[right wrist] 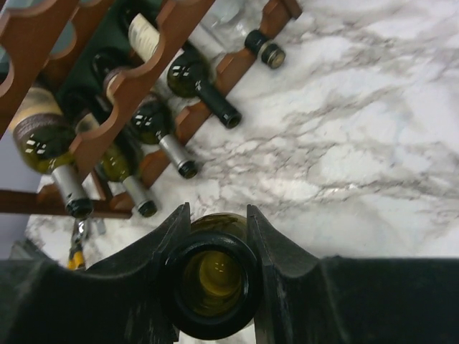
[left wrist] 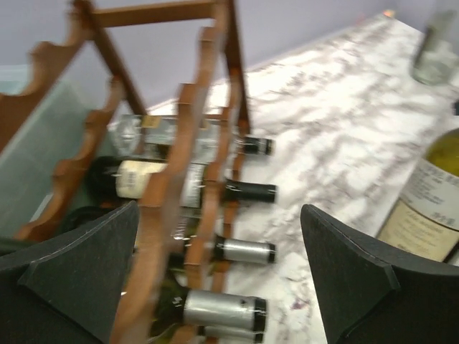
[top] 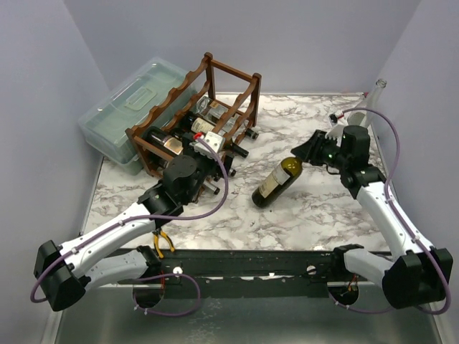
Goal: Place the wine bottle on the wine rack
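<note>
The wine bottle (top: 275,182) is olive green with a cream label and is held tilted over the marble table (top: 323,208), base toward the near left. My right gripper (top: 304,151) is shut on its neck. In the right wrist view the open mouth of the wine bottle (right wrist: 213,279) sits between the fingers of the right gripper (right wrist: 217,213). The wine rack (top: 228,69), a reddish-brown scalloped frame, stands at the back left and holds several bottles. My left gripper (left wrist: 219,215) is open beside the wine rack (left wrist: 193,136), with the bottle necks pointing toward it. The wine bottle (left wrist: 430,208) shows at the right.
A translucent lidded plastic box (top: 118,115) sits behind the rack on the left. A clear bottle (top: 374,100) stands at the far right edge, seen blurred as the clear bottle (left wrist: 437,43). Orange-handled pliers (top: 163,244) lie near the front rail.
</note>
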Tool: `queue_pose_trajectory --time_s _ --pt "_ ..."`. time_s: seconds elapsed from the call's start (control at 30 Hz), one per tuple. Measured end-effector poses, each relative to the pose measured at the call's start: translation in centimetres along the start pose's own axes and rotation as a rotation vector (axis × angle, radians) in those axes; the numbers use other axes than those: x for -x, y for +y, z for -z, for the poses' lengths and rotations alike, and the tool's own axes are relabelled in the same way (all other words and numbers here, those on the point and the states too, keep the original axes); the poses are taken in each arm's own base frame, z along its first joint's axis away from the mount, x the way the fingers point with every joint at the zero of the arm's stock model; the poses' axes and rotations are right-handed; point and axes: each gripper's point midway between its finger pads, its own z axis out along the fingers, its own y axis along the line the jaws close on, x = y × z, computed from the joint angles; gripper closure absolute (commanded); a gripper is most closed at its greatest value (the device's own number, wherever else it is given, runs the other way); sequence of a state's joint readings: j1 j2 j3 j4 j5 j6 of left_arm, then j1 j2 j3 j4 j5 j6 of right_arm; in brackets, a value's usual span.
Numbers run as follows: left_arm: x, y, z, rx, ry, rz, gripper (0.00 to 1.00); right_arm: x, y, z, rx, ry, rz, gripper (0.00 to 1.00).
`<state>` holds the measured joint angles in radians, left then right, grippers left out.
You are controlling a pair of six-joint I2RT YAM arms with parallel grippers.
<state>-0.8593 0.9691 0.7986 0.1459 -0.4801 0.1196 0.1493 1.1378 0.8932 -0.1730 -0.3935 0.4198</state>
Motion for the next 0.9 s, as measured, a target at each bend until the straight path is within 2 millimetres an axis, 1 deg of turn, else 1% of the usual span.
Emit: queue_pose_trajectory --time_s 0.03,0.07,0.1,0.13,0.17,0.23,0.33,0.43,0.53,0.73,0.87,0.9 --pt "-0.4 -1.1 -0.2 -0.051 0.011 0.001 0.04 -0.8 0.3 0.5 0.017 0.01 -0.012 0.99" --pt "-0.5 -1.7 -0.3 -0.081 0.015 0.005 0.03 -1.4 0.6 0.9 0.033 0.019 -0.028 0.99" --pt "-1.0 -3.0 -0.6 -0.139 0.032 0.011 0.03 -2.1 0.8 1.2 0.047 0.029 -0.048 0.99" --pt "-1.5 -4.7 -0.8 -0.215 0.045 0.024 0.03 -2.8 1.0 1.5 0.063 0.039 -0.072 0.99" --pt "-1.7 -5.0 -1.0 -0.229 0.053 0.024 0.02 -3.6 1.1 1.6 0.078 0.051 -0.098 0.99" --pt "-2.6 -7.5 -1.2 -0.333 0.087 0.053 0.02 -4.8 1.3 1.7 0.099 0.069 -0.147 0.99" --pt "-3.9 -11.0 -1.5 -0.479 0.148 0.106 0.02 -5.7 1.4 1.8 0.111 0.091 -0.192 0.99" --pt "-5.9 -14.2 -1.6 -0.589 0.227 0.148 0.02 -5.6 1.5 1.8 0.116 0.089 -0.193 0.99" --pt "-8.2 -16.4 -1.3 -0.653 0.313 0.153 0.01 -5.4 1.6 1.7 0.121 0.079 -0.187 0.99" --pt "-12.3 -19.8 0.5 -0.717 0.445 0.067 0.01 -4.9 2.1 2.1 0.136 0.061 -0.191 1.0" --pt "-14.3 -21.3 0.9 -0.723 0.516 -0.005 0.02 -4.4 2.8 2.8 0.158 0.04 -0.193 0.99" --pt "-14.6 -21.4 0.8 -0.719 0.528 -0.016 0.04 -4.3 3.0 2.9 0.164 0.039 -0.193 0.99"
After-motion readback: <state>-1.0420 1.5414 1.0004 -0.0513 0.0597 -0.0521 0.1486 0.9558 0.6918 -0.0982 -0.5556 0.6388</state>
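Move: The wine bottle hangs aslant from the right hand, its middle about 6 cm back, 8 cm left and 11 cm below that hand. From the left hand the bottle's middle is some 21 cm to the right, 2 cm back and 18 cm lower. The rack's middle lies about 14 cm ahead of the left hand, 4 cm to its left and 18 cm down; the dark bottle neck jutting from the rack is roughly 12 cm ahead, 10 cm right and 22 cm below. The left hand swings away from the rack towards the hanging bottle, first mostly to the right and then more steeply down, about 17 cm each way and some 8 cm back, with its wrist turning clockwise and tipping down by roughly 35 degrees so that the wide-open fingers face the label. The right hand keeps its pinch on the neck and brings the bottle about 5 cm back and slightly left towards the left hand, dipping and then rising again, while its left side tilts up a little. ##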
